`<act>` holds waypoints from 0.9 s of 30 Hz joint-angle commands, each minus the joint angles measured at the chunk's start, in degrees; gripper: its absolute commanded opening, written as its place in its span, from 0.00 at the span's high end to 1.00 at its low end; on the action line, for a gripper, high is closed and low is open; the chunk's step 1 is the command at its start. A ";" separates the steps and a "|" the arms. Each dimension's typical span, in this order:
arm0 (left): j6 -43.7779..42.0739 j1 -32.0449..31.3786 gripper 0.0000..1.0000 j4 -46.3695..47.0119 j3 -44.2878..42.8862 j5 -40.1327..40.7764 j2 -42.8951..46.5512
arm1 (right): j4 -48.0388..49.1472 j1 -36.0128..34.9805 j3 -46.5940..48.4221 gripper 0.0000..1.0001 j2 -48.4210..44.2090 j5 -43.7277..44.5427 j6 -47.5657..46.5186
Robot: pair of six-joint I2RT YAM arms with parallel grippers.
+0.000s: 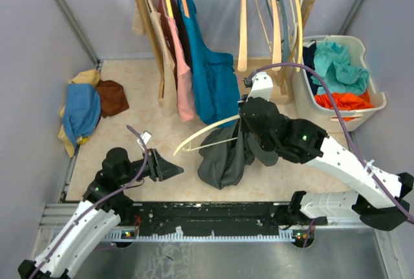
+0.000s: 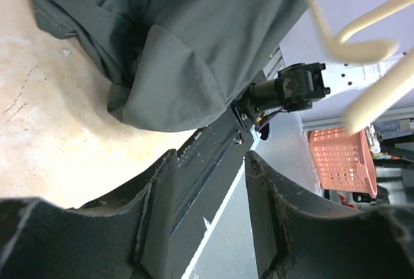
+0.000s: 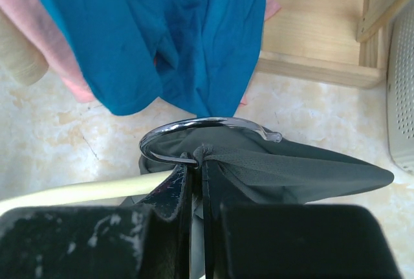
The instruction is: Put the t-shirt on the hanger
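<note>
My right gripper (image 1: 244, 121) is shut at the base of the hanger's silver hook (image 3: 194, 127), with the t-shirt's collar bunched against its fingertips (image 3: 173, 185). The dark grey t-shirt (image 1: 223, 156) hangs from there in a crumpled drape, its lower end on the floor. One pale wooden arm of the hanger (image 1: 204, 133) sticks out bare to the left. My left gripper (image 1: 171, 167) sits low, left of the shirt and apart from it, open with nothing between its fingers (image 2: 152, 195). In the left wrist view the t-shirt (image 2: 194, 52) fills the top and the hanger (image 2: 381, 91) crosses the upper right.
Behind stands a wooden clothes rack (image 1: 145, 7) with a teal shirt (image 1: 210, 72), a pink garment (image 1: 184, 78) and several empty hangers (image 1: 275, 20). A white basket (image 1: 372, 107) of clothes stands at the right. A pile of clothes (image 1: 87, 107) lies at the left.
</note>
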State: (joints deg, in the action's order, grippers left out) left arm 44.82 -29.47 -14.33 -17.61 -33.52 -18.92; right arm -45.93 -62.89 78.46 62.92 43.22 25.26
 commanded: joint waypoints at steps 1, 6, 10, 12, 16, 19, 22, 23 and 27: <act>4.55 -0.42 0.48 11.02 4.83 1.48 0.86 | 2.56 4.95 3.78 1.00 -1.48 -5.33 3.88; 4.55 -4.59 0.48 16.71 6.00 6.92 -1.98 | 2.49 9.35 4.20 1.00 -0.93 -9.27 5.34; 2.23 -15.70 0.48 22.59 5.88 18.11 -7.01 | 3.12 11.57 3.94 1.00 -0.51 -12.19 5.89; 0.35 -23.41 0.48 25.81 5.48 25.71 -10.35 | 3.17 12.49 3.95 1.00 -0.27 -13.38 6.02; -4.29 -35.99 0.48 28.33 3.51 40.59 -17.77 | 2.88 13.58 4.41 1.00 -0.08 -14.95 6.04; -6.89 -42.57 0.48 31.38 3.49 47.61 -19.91 | 2.50 14.31 4.54 1.00 -0.35 -15.76 6.10; -9.97 -47.18 0.48 35.43 3.76 53.82 -22.17 | 2.51 14.54 4.35 1.00 -0.83 -16.15 6.20; -11.34 -48.68 0.47 37.05 3.84 55.68 -23.11 | 2.44 14.61 4.26 1.00 -0.94 -16.22 6.31; -17.89 -53.81 0.47 45.85 4.10 61.32 -29.13 | 2.43 14.80 3.85 1.00 -1.24 -16.67 6.63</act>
State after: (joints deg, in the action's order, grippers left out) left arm 35.44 -79.09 19.70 -12.45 17.58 -43.53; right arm -46.50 -48.56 79.31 63.16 27.05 31.18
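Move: The t-shirt hangs from the right hand, its loose lower part on the table about 15 cm to the left hand's right and 3 cm ahead, some 12 cm below. Above the left hand, roughly 12 cm up, 2 cm ahead and 3 cm right, is the hanger's free end. From the right hand the lower part lies some 8 cm back, 3 cm left and 27 cm below; the blue shirt's hem is about 8 cm ahead, 5 cm left and 18 cm lower. The t-shirt's loose lower part is what the left hand goes for: it sinks a little, then sweeps right about 9 cm, drifting some 3 cm back and ending 3 cm lower, passing under the hanger's free end, wrist rolling about 20 degrees, fingers staying half open. The right hand keeps its pinch on hanger and cloth, easing 2–3 cm forward and slightly right, tilting some 10 degrees, then holding. ##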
